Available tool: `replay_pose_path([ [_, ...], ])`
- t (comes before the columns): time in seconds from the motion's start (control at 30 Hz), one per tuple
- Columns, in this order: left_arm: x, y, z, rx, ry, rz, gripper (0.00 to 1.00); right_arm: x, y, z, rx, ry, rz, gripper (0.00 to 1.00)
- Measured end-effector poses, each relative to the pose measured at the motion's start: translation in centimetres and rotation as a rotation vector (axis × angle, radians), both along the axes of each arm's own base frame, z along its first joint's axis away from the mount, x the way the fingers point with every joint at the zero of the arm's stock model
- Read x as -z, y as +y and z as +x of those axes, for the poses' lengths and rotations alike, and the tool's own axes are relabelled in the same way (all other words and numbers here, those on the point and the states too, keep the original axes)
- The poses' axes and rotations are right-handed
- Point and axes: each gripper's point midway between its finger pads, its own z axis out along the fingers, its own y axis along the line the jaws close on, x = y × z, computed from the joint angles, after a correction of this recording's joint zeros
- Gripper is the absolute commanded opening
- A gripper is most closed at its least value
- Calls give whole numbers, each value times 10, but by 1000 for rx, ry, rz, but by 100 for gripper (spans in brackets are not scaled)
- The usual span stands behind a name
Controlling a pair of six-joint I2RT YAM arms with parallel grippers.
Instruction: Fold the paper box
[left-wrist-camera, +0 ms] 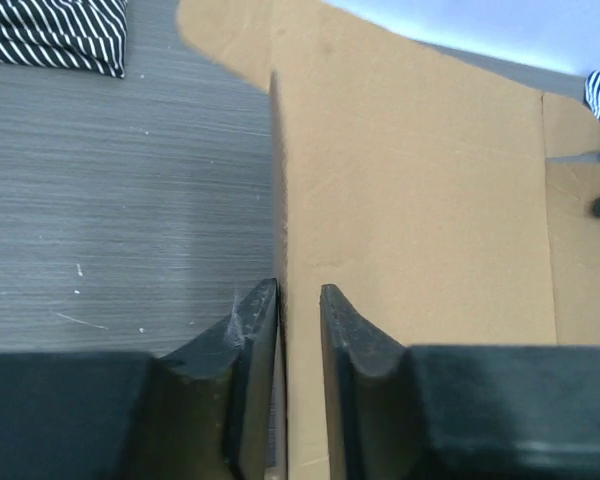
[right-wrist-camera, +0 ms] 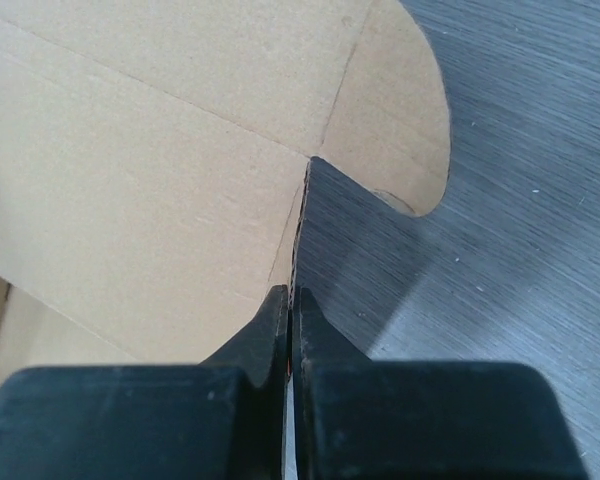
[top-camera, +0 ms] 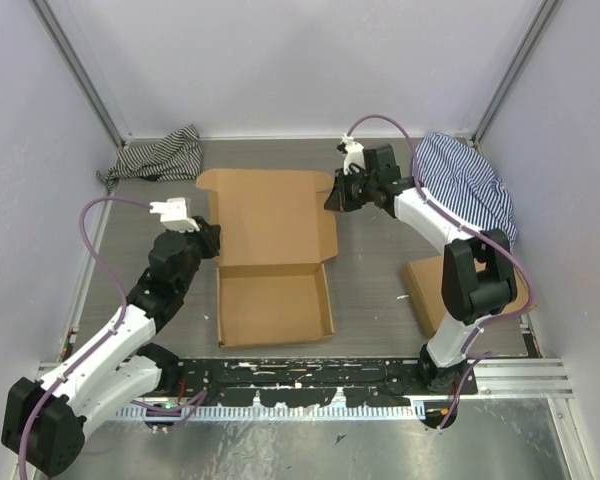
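Observation:
The paper box [top-camera: 272, 300] lies mid-table: a shallow tray with raised walls at the near end and its lid panel [top-camera: 270, 215] open flat behind it. My left gripper [top-camera: 213, 240] is at the lid's left side flap. In the left wrist view [left-wrist-camera: 300, 290] its jaws stand slightly apart around the upright flap edge [left-wrist-camera: 278, 180]; the left finger [left-wrist-camera: 255, 330] touches it and the right finger stands off. My right gripper [top-camera: 332, 195] is shut on the lid's right side flap, pinching its raised edge [right-wrist-camera: 298, 230] in the right wrist view [right-wrist-camera: 292, 292].
A striped cloth [top-camera: 155, 155] lies at the back left and another [top-camera: 465, 180] at the back right behind the right arm. A closed brown cardboard [top-camera: 425, 290] box lies at the right by the right arm's base. Walls close in three sides.

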Motion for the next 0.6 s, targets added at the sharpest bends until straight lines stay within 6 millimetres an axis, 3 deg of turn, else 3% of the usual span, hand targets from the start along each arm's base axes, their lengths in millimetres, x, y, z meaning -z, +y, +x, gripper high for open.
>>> replay_pose_path([
  [0.1, -4, 4, 1, -25, 16, 10, 60, -5, 6, -8, 14, -43, -34, 1],
  [0.2, -17, 8, 4, -59, 20, 11, 66, -19, 4, -23, 30, -101, -52, 1],
  [0.43, -51, 24, 8, -160, 18, 11, 71, -82, -18, -40, 92, -310, -53, 1],
  [0.6, -58, 31, 7, -196, 18, 16, 71, -114, -31, -68, 74, -466, -22, 1],
])
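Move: Lying open behind its tray, the box's lid has its middle roughly 12 cm to the right of the left hand and 6 cm farther out, its left edge still between those fingers. The right hand is shut on the lid's right edge, the lid's middle about 12 cm to its left and 5 cm back. The tray's middle lies some 19 cm back from the right hand, 12 cm to its left and slightly lower; the tuck flap is 13 cm left and 5 cm farther out. Hauling the lid up by its right edge, the right hand keeps its pinch and climbs about 11 cm, drawing back some 7 cm and a little right while its fingers tip upward by nearly 30 degrees. The left hand opens wide, lets go of the lid's left edge and lifts clear, up about 6 cm and left 3 cm, turning slightly counter-clockwise. ##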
